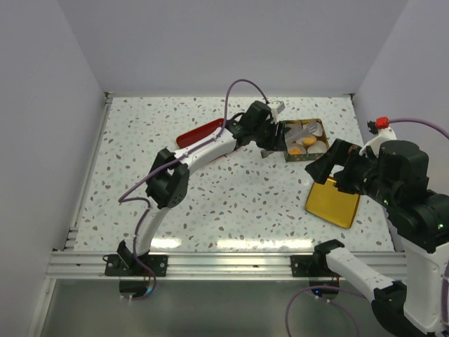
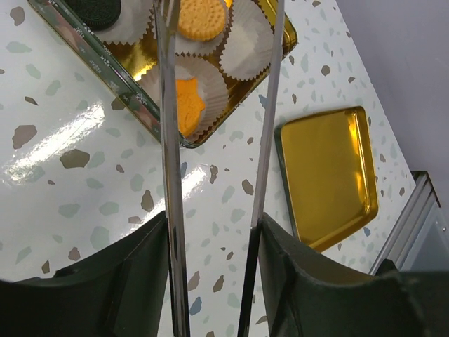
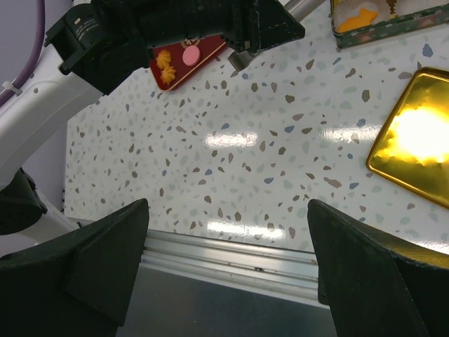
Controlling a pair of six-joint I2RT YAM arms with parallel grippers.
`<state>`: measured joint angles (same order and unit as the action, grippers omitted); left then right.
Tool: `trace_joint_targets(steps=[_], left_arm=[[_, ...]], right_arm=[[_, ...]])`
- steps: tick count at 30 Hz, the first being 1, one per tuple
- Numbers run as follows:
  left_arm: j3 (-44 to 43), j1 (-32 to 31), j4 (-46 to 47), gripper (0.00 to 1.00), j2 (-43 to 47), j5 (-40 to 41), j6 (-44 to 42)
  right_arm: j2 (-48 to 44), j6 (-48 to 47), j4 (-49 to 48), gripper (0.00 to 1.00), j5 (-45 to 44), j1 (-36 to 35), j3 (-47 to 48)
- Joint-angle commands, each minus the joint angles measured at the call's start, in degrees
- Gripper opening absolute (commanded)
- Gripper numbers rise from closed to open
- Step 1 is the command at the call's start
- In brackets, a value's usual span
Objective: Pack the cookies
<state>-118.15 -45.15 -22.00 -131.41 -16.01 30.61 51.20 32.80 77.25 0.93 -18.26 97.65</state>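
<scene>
An open gold tin [image 1: 303, 138] at the back right holds white paper cups [image 2: 245, 42] with cookies in them: a round orange one [image 2: 200, 17], a star-shaped orange one [image 2: 188, 105] and a dark one [image 2: 98, 10]. My left gripper [image 2: 214, 232] hangs over the tin's near corner, its fingers pressed on the two arms of metal tongs [image 2: 168, 140]. The tong blades stand apart with nothing between them. A red tray [image 1: 198, 132] behind the left arm carries a pink cookie [image 3: 189, 55] and two orange ones [image 3: 164, 60]. My right gripper [image 3: 228, 274] stands wide open and holds nothing.
The tin's gold lid [image 1: 333, 201] lies flat on the speckled table [image 1: 231, 203], in front of the tin and under my right arm. An aluminium rail [image 1: 224, 263] runs along the table's near edge. Walls close off the left, back and right sides.
</scene>
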Motion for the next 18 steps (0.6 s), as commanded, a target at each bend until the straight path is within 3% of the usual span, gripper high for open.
trace_joint_targets(steps=[1, 11, 18], left_arm=[[-2.6, -0.2, 1.2, 0.56, 0.7, 0.1, -0.7], [0.5, 2.1, 1.1, 0.56, 8.2, 1.4, -0.6], [18.2, 9.9, 2.8, 0.53, 23.4, 2.7, -0.1]], right_arm=[[-0.2, 0.2, 8.2, 0.99, -0.8, 0.2, 0.0], [-0.3, 0.3, 7.3, 0.99, -0.8, 0.2, -0.9], [3.3, 0.9, 1.2, 0.99, 3.4, 0.2, -2.5]])
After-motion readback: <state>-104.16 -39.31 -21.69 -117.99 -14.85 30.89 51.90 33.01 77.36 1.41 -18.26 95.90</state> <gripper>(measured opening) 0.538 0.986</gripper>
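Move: The left hand's long tongs reach over the box, whose middle lies about 12 cm right of the hand, 6 cm ahead and 12 cm down. The pink cookie in the red tray lies some 26 cm left and 3 cm ahead, about 13 cm below. The orange cookie in the box's near-left cup is roughly 8 cm right, 4 cm ahead. From the right hand, the pink cookie is about 31 cm left, 26 cm ahead and 37 cm below. Left hand, tongs still half open, swings about 8 cm left from the box towards the red tray, rising 3 cm. ##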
